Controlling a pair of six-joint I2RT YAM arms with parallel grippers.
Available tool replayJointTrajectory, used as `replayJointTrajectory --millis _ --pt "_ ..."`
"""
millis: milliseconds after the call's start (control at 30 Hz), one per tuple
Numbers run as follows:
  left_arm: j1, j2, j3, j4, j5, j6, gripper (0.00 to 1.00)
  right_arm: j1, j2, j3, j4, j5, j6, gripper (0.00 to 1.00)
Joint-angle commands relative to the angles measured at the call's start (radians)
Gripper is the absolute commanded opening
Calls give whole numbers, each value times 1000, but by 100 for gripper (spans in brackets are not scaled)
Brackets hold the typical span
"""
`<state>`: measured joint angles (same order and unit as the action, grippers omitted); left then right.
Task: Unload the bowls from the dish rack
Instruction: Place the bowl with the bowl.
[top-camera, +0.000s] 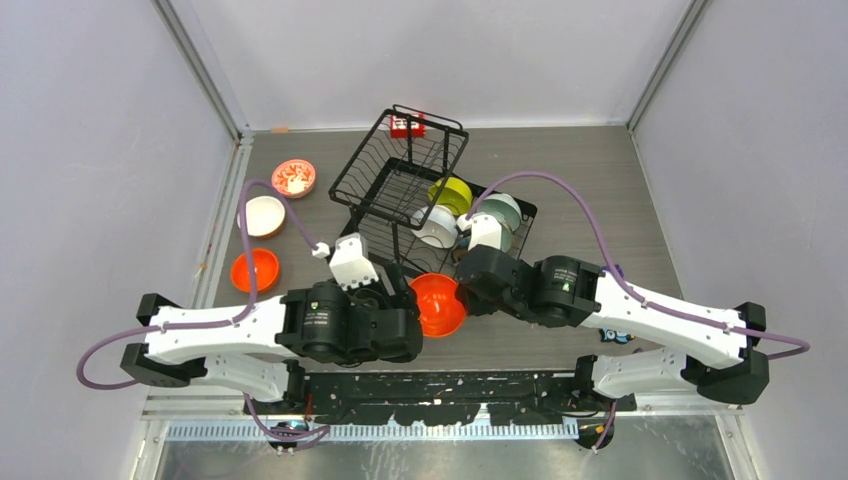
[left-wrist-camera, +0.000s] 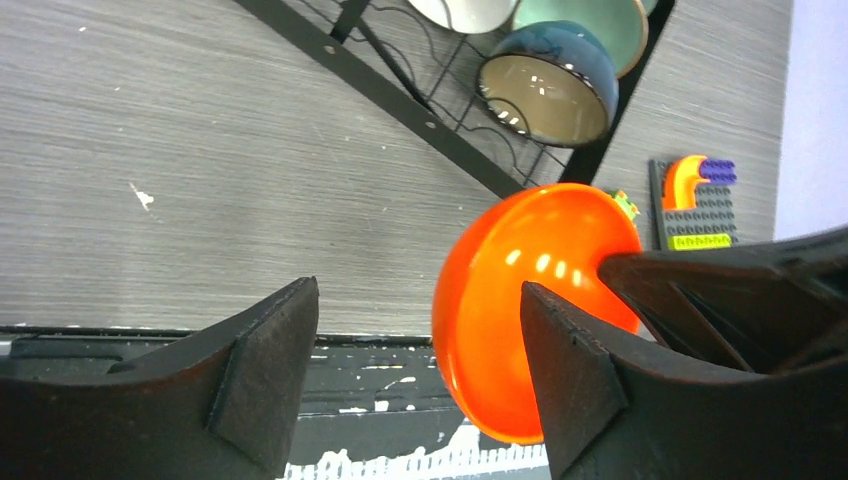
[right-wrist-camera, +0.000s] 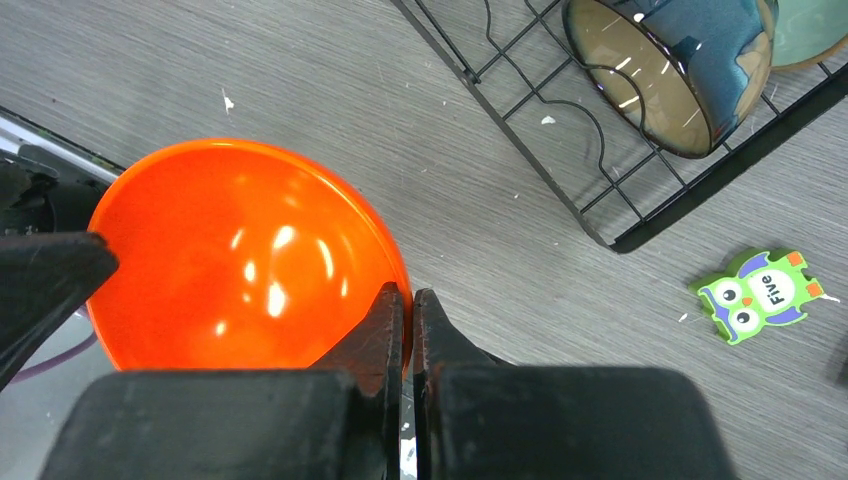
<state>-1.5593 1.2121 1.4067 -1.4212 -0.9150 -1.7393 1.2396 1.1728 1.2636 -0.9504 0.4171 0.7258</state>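
Note:
A glossy orange bowl hangs tilted above the table just in front of the dish rack. My right gripper is shut on the orange bowl's rim. My left gripper is open, and the opposite edge of the orange bowl lies between its fingers, close to the right one. In the rack's lower tier stand a lime-yellow bowl, a white bowl, a pale mint bowl and a dark bowl with a tan inside. The upper basket stands level above the lower tier.
On the table at the left sit a red-patterned bowl, a plain white bowl and a second orange bowl. A green owl card and a toy block plate lie right of the rack.

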Motion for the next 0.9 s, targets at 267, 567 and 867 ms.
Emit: replayJointTrajectory --millis 267,567,867 --pt "43 0 -37 49 23 21 55 19 29 26 47 55 27 1" --pt "60 33 -66 110 73 67 45 22 34 26 48 55 29 1" --pt "83 36 -96 140 107 90 26 24 34 25 50 57 28 1"
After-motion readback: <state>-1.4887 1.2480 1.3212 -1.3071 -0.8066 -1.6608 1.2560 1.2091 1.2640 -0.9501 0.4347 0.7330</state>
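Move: The orange bowl hangs in the right gripper, pinched at its right rim; its middle lies about 5 cm to the left gripper's right, level fore-and-aft and some 5 cm below. Of the left gripper, the blue bowl in the rack stands about 12 cm right, 5 cm ahead and 22 cm down, the rack's near corner about 15 cm right, 5 cm back and 25 cm down. From the right gripper, the orange bowl's middle is 4 cm left, 2 cm back and 2 cm below. Sink the left gripper about 4 cm over the left rim of the orange bowl, easing slightly right towards the bowl in the later part, and close the fingers from nearly wide open to about a third, one inside the bowl and one outside, without shutting on the rim yet. Keep the right gripper's pinch on the opposite rim, letting it settle about 1 cm down, then hold still. ##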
